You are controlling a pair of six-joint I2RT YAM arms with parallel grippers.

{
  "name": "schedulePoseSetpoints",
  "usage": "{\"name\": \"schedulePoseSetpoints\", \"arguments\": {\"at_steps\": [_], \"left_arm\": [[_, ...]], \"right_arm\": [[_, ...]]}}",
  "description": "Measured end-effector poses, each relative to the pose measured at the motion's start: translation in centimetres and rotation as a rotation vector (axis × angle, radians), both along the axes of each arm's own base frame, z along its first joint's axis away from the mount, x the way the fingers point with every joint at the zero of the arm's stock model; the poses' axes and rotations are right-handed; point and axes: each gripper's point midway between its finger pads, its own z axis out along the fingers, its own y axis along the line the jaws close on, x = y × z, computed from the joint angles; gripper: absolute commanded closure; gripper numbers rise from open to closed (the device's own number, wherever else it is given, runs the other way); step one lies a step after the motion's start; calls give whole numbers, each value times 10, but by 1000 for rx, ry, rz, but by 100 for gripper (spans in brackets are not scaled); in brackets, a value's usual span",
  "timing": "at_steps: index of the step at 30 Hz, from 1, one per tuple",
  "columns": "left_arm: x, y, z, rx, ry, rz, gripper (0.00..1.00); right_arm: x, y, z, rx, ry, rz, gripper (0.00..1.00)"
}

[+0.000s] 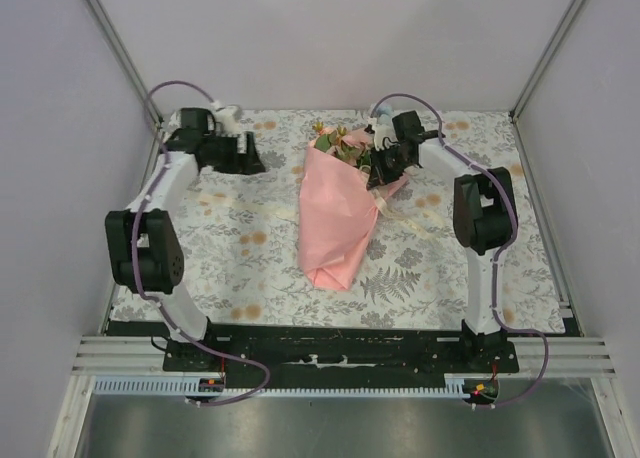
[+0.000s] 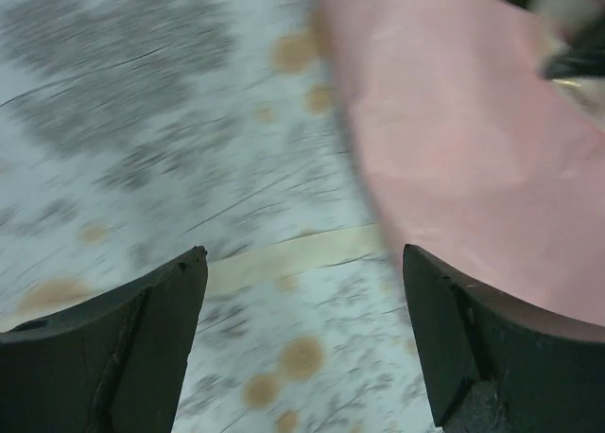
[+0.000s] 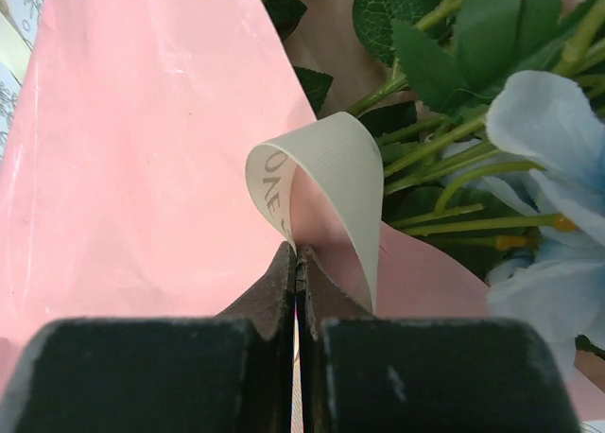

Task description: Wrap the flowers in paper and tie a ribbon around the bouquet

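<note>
The bouquet lies on the table as a salmon-pink paper (image 1: 333, 218) cone, narrow end toward me. The flowers (image 1: 345, 141) stick out at its far end; the right wrist view shows a pale blue bloom (image 3: 548, 121) and green leaves (image 3: 425, 36). My right gripper (image 1: 379, 176) (image 3: 298, 253) is shut on a loop of the cream ribbon (image 3: 326, 164), just over the paper (image 3: 142, 168) beside the stems. My left gripper (image 1: 250, 160) (image 2: 303, 253) is open and empty, left of the cone, over a flat stretch of ribbon (image 2: 284, 255) that runs under the paper (image 2: 473, 140).
A floral-print tablecloth (image 1: 250, 268) covers the table. Grey walls and metal frame posts (image 1: 120, 48) enclose the back and sides. The arm bases stand on a black rail (image 1: 340, 348) at the near edge, with purple cables (image 1: 240, 388) looping beside them.
</note>
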Motion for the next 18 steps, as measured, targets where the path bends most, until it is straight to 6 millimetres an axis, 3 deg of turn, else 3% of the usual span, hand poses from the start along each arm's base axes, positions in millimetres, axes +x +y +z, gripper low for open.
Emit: {"name": "schedulePoseSetpoints", "arguments": {"at_steps": [2, 4, 7, 10, 18], "left_arm": [[16, 81, -13, 60, 35, 194, 10], [18, 157, -33, 127, 98, 385, 11], [6, 225, -61, 205, 197, 571, 9], [-1, 249, -77, 243, 258, 668, 8], [9, 254, -105, 305, 275, 700, 6]], "right_arm": [[-2, 1, 1, -24, -10, 27, 100], [-5, 3, 0, -40, -16, 55, 100], [-13, 7, -3, -63, -17, 104, 100], [-20, 13, -6, -98, -32, 157, 100], [-33, 26, -10, -197, -84, 267, 100]]}}
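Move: The ribbon's free left end lies flat on the table some 27 cm to the left of my open left hand, about 2 cm ahead and 15 cm below it; the pink paper wrap is about 12 cm to this hand's right and 6 cm back. My right hand already pinches the ribbon above the wrap, whose middle is some 9 cm back and 8 cm left; from that hand, the blue flowers are about 13 cm ahead and 3 cm right. I swing my left hand fast to the left, about 25 cm and away from the wrap, sinking some 10 cm over the free ribbon end, turning about 40 degrees counter-clockwise with the fingers wide open and pointing more steeply down. Meanwhile my right hand keeps its pinch and draws the ribbon loop about 4 cm back and left over the paper, turning some 15 degrees counter-clockwise. ##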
